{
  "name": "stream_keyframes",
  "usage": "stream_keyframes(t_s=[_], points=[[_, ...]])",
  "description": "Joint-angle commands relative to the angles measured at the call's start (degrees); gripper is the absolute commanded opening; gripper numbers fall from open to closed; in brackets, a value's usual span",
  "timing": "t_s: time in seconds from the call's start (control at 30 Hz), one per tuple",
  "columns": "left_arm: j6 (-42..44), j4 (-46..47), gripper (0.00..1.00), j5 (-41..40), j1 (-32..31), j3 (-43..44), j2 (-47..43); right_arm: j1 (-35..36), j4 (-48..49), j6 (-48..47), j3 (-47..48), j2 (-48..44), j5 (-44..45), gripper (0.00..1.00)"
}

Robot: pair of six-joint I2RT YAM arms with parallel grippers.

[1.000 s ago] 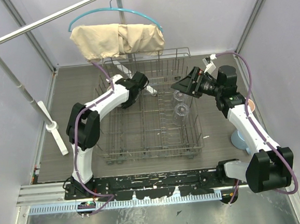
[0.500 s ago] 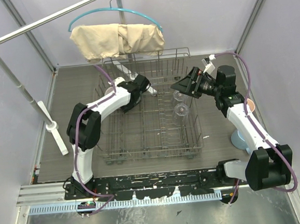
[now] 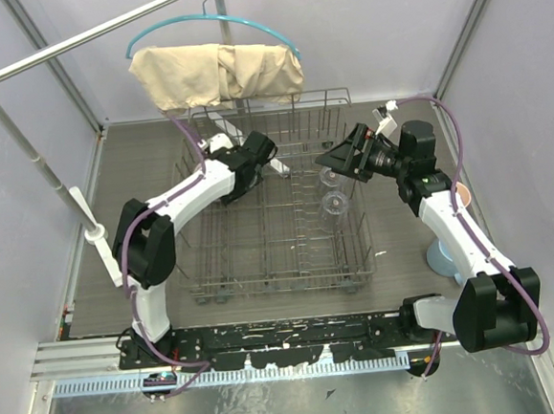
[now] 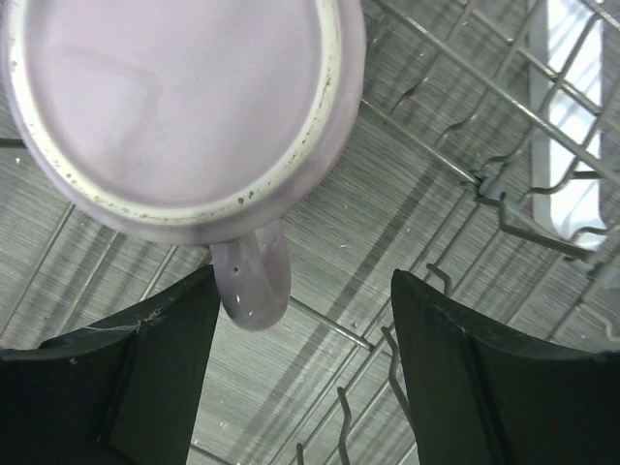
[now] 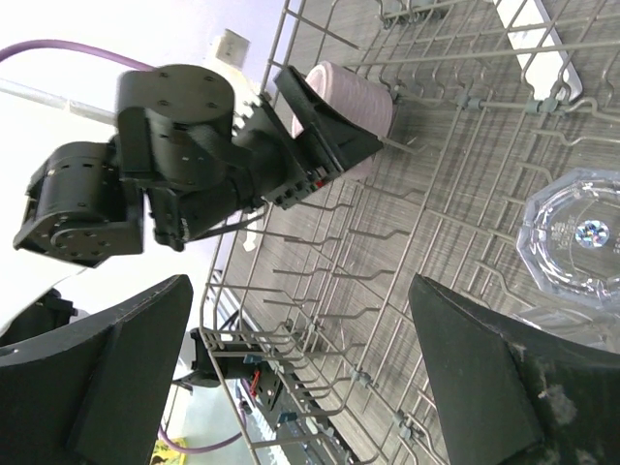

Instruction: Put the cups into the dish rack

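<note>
The grey wire dish rack (image 3: 366, 231) fills the middle of the table. My left gripper (image 3: 260, 157) is open inside its back left part. A mauve-pink mug (image 4: 174, 97) stands upside down just ahead of it, its handle (image 4: 254, 281) close to the left finger and not gripped. The mug also shows in the right wrist view (image 5: 356, 95). My right gripper (image 3: 336, 156) is open and empty over the rack's back right. Two clear glass tumblers (image 3: 329, 177) (image 3: 334, 204) sit in the rack below it. A peach-orange mug (image 3: 464, 194) and a light blue mug (image 3: 442, 257) stand right of the rack.
A beige cloth on a teal hanger (image 3: 217, 74) hangs over the rack's back edge. A white pole stand (image 3: 99, 236) leans at the left. A white plastic piece (image 3: 280, 167) lies in the rack near my left gripper. Purple walls close in both sides.
My left arm's elbow has swung toward the near left while its gripper stayed by the mauve-pink mug. The right arm has hardly moved.
</note>
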Motion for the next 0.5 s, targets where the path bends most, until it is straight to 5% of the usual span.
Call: stream_keyframes(t_s=[0.0, 0.47], points=[[2.3, -2.9, 0.79, -3.9, -0.1, 1.0, -5.4, -0.2, -1.4, -2.0, 4.0, 0.1, 0.8, 1.0], [13.6, 4.9, 0.81, 2.1, -2.0, -4.5, -24.2, -0.5, -22.6, -13.2, 10.5, -2.0, 15.1, 1.0]])
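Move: The pink mug just set in the rack lies base-up about 5 cm to the left hand's left, 2 cm ahead and 4 cm lower; the white bar is some 9 cm ahead and 4 cm right, 10 cm below. From the right hand the mug is about 24 cm left, level fore-and-aft, 21 cm down. Below that hand, 3 cm right, stands the far glass; the orange cup is roughly 29 cm right and 6 cm back, 23 cm down. Straight up and away from the pink mug, the left hand climbs about 11 cm, gathering speed and easing back slightly near the end; its already open fingers stay open and tip up some 10 degrees with a slight clockwise turn. The right hand, wide open, starts off about 2 cm rightwards above the glasses, rolling its left side down some 10 degrees. ##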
